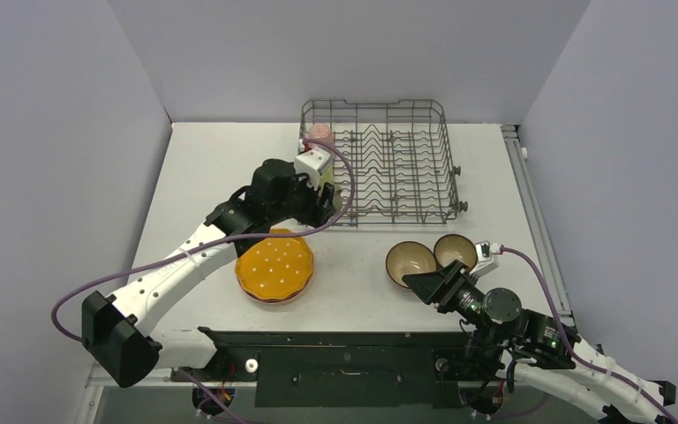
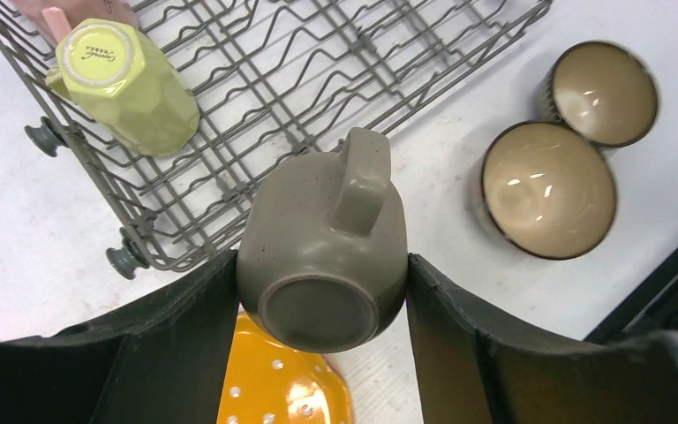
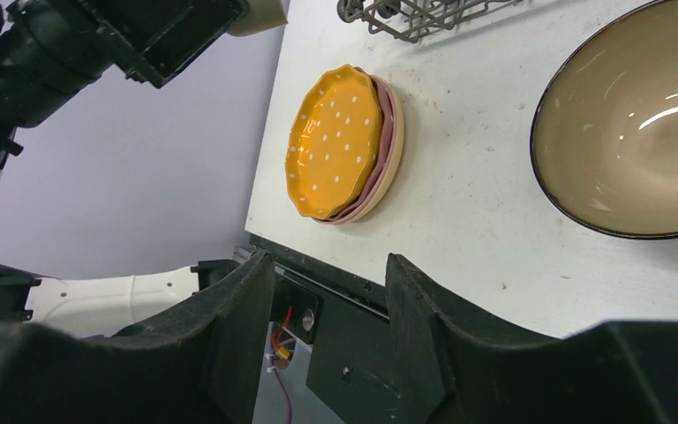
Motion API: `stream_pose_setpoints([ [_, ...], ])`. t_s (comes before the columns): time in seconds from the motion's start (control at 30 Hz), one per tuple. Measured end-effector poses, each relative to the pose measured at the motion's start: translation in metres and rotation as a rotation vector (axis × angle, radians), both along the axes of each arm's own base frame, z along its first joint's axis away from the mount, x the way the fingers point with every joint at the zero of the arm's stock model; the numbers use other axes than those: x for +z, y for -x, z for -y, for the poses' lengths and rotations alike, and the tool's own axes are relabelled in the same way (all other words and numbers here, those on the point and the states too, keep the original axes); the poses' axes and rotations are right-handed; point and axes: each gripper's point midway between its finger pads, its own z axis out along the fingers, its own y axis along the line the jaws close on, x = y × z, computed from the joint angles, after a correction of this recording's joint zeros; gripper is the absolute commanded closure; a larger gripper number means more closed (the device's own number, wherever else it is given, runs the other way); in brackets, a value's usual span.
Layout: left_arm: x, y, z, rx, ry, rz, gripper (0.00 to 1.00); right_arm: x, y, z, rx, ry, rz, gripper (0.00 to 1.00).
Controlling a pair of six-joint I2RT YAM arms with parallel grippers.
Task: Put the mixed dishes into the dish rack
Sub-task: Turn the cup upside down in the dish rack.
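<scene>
My left gripper [image 2: 322, 283] is shut on the small grey-olive cup [image 2: 322, 256], bottom toward the camera and handle up, just outside the dish rack's [image 2: 256, 79] near corner. A pale yellow mug [image 2: 124, 84] lies upside down inside the rack, with the pink mug [image 1: 320, 134] in the far-left corner. The orange dotted plate [image 1: 274, 267] rests on the pink plate [image 3: 388, 150] on the table. Two brown bowls [image 1: 410, 263] [image 1: 455, 251] sit side by side at the right. My right gripper [image 1: 419, 283] is open and empty beside the nearer bowl.
The rack [image 1: 448, 159] stands at the back middle of the white table [image 1: 203, 168], with grey walls on three sides. A black rail [image 1: 344, 340] runs along the table's near edge. The left arm's purple cable [image 1: 349, 181] loops by the rack's left side.
</scene>
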Motion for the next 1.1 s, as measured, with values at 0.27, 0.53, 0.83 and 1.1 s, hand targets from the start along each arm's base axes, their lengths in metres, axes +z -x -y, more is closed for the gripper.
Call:
stream_pose_setpoints([
  [0.27,-0.030,-0.017,-0.011,-0.065,-0.201,0.011,1.00,0.000,0.001,0.005,0.004,0.038,0.014,0.54],
  [0.53,-0.047,-0.042,-0.012,-0.123,-0.352,0.010,1.00,-0.004,0.001,0.006,0.008,0.062,0.017,0.54],
  [0.83,-0.076,-0.069,-0.028,-0.118,-0.450,-0.045,0.95,-0.005,0.001,0.007,0.013,0.077,0.027,0.54],
  [1.1,-0.086,-0.096,-0.030,-0.123,-0.493,-0.056,0.93,-0.007,0.002,0.008,0.013,0.083,0.024,0.54],
])
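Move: The left hand holds the grey cup. The free spot in the dish rack just in front of the green cup lies about 14 cm ahead, 5 cm to the left and 15 cm below this hand. The upturned green cup stands some 7 cm beyond that spot, the pink cup about 16 cm beyond it. The plate stack is roughly 3 cm ahead and 16 cm left of the left hand. From the right hand the spot lies about 32 cm ahead and 17 cm left. Forward and down, with a slight drift to its left, the left arm carries the grey cup towards the near-left part of the rack: about 10 cm out and 9 cm lower, sinking first and ending almost level. On the way the wrist rolls some 30 degrees, its left side rising, so that the fingers point more steeply down and the cup's mouth turns further downward. The fingers keep their hold on the cup. ##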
